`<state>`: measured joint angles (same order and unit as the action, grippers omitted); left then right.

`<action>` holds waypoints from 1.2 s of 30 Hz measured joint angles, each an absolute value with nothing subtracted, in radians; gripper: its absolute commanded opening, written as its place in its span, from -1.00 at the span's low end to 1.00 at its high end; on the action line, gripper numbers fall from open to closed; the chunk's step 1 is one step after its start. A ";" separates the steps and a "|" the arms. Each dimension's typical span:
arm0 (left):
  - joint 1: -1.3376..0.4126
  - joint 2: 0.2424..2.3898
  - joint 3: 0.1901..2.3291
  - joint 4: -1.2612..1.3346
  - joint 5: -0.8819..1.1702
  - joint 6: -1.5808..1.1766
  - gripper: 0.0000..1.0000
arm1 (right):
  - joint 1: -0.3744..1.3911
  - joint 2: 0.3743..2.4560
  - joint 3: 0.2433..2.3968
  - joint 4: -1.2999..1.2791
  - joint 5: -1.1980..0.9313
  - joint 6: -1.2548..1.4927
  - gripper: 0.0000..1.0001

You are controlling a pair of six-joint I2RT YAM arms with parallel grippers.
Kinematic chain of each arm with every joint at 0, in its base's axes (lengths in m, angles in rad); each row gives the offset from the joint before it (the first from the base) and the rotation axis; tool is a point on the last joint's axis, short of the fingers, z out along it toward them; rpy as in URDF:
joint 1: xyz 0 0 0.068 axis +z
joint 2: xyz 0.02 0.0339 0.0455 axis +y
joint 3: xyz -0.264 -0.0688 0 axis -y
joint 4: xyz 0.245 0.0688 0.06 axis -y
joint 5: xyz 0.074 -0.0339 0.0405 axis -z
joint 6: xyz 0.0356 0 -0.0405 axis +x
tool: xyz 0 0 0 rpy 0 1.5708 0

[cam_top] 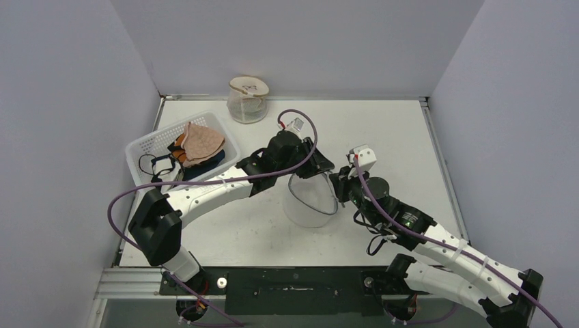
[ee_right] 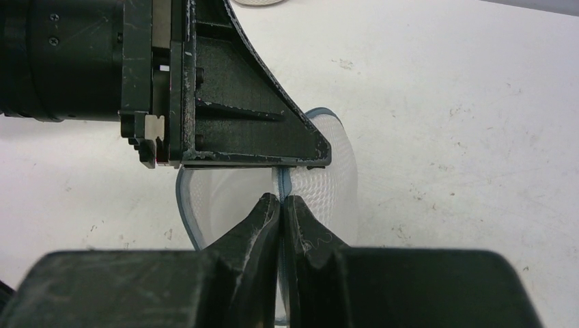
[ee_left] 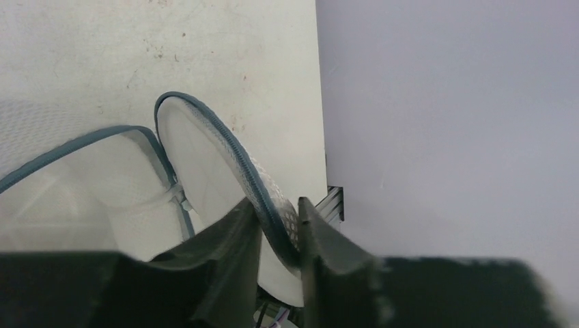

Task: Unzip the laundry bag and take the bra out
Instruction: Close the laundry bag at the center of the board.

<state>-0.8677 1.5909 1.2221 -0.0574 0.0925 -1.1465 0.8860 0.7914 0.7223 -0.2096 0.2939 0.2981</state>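
The white mesh laundry bag [cam_top: 311, 201] with blue-grey zipper trim stands unzipped at the table's middle, and only mesh shows inside. My left gripper [cam_top: 315, 168] is at its far rim. In the left wrist view the zipper edge [ee_left: 235, 160] runs between the left gripper's [ee_left: 276, 205] jaws, which are closing on it. My right gripper [cam_top: 339, 188] holds the bag's right side. In the right wrist view the right gripper [ee_right: 281, 198] is shut on the zipper seam [ee_right: 280, 179]. A peach lace bra [cam_top: 201, 142] lies on top of dark clothes in the basket.
A white plastic basket [cam_top: 147, 147] of clothes sits at the left, near the left wall. A mesh bag with a tan top [cam_top: 248, 99] stands at the back. The left arm's black finger [ee_right: 252, 109] fills the upper left of the right wrist view.
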 measured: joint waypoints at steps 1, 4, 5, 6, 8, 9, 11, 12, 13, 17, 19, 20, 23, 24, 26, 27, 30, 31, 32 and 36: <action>-0.867 1.591 1.222 -0.056 0.093 -1.147 -0.73 | 0.887 0.795 0.722 -0.210 0.294 0.299 -0.89; -0.866 1.591 1.222 -0.053 0.096 -1.147 -1.00 | 0.892 0.803 0.722 -0.212 0.289 0.299 -0.66; -0.866 1.591 1.222 -0.050 0.099 -1.148 -1.00 | 0.892 0.804 0.722 -0.215 0.286 0.300 -0.48; -0.866 1.591 1.222 -0.049 0.099 -1.147 -1.00 | 0.892 0.804 0.722 -0.218 0.285 0.301 -0.28; -0.862 1.591 1.222 -0.050 0.098 -1.143 -1.00 | 0.892 0.804 0.723 -0.219 0.282 0.308 0.17; -0.860 1.591 1.222 -0.050 0.098 -1.143 -1.00 | 0.892 0.804 0.723 -0.219 0.279 0.309 0.34; -0.855 1.587 1.216 -0.041 0.098 -1.141 -1.00 | 0.892 0.803 0.723 -0.225 0.276 0.315 0.56; -0.853 1.582 1.209 -0.033 0.099 -1.140 -1.00 | 0.892 0.801 0.723 -0.228 0.273 0.319 0.62; -0.850 1.576 1.198 -0.024 0.099 -1.139 -1.00 | 0.892 0.797 0.723 -0.232 0.271 0.324 0.66; -0.835 1.535 1.128 0.020 0.109 -1.125 -1.00 | 0.892 0.769 0.723 -0.237 0.271 0.356 0.75; -0.828 1.514 1.088 0.047 0.114 -1.117 -1.00 | 0.888 0.756 0.721 -0.234 0.272 0.380 0.77; -0.823 1.504 1.065 0.064 0.118 -1.114 -1.00 | 0.882 0.748 0.715 -0.228 0.271 0.392 0.78; -0.802 1.482 0.983 0.129 0.138 -1.108 -1.00 | 0.838 0.706 0.664 -0.200 0.252 0.441 0.79; -0.795 1.481 0.959 0.152 0.146 -1.104 -1.00 | 0.807 0.692 0.643 -0.195 0.236 0.461 0.79; -0.778 1.480 0.921 0.187 0.163 -1.095 -1.00 | 0.725 0.673 0.604 -0.184 0.186 0.504 0.78; -0.769 1.480 0.905 0.200 0.173 -1.092 -1.00 | 0.677 0.667 0.585 -0.177 0.156 0.528 0.78; -0.744 1.480 0.869 0.255 0.203 -1.082 -1.00 | 0.534 0.651 0.521 -0.149 0.049 0.600 0.77; -0.738 1.480 0.860 0.274 0.212 -1.077 -1.00 | 0.502 0.645 0.503 -0.142 0.020 0.620 0.77; -0.731 1.480 0.852 0.292 0.219 -1.073 -1.00 | 0.458 0.638 0.480 -0.131 -0.021 0.645 0.76; -0.696 1.481 0.822 0.380 0.275 -1.063 -1.00 | 0.314 0.638 0.389 -0.047 -0.194 0.749 0.73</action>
<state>-0.6956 1.4815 0.8215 0.3801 0.2749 -1.0626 0.3141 0.6376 0.3889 -0.0475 -0.1940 0.7490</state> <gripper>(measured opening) 0.022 0.876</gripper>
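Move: The left fingers, half closed already, have the laundry bag's blue lid rim right between them. The right hand still pinches that rim at its own fingertips. The bag body hangs below: its middle is about 6 cm left of, 2 cm back from and 13 cm below the left hand. The beige mesh bag stands some 42 cm ahead and 28 cm left of the left hand, the basket roughly 17 cm ahead and 50 cm left, both on the board below. The left fingers close fully and pinch the laundry bag's lid rim; right after, the right fingers spread wide and let it go. The right hand then backs off to the right and down, about 7 cm each way, rolling its left side up and tipping down, while the left hand keeps its grip and draws the rim left some 6 cm and down about 4 cm. ##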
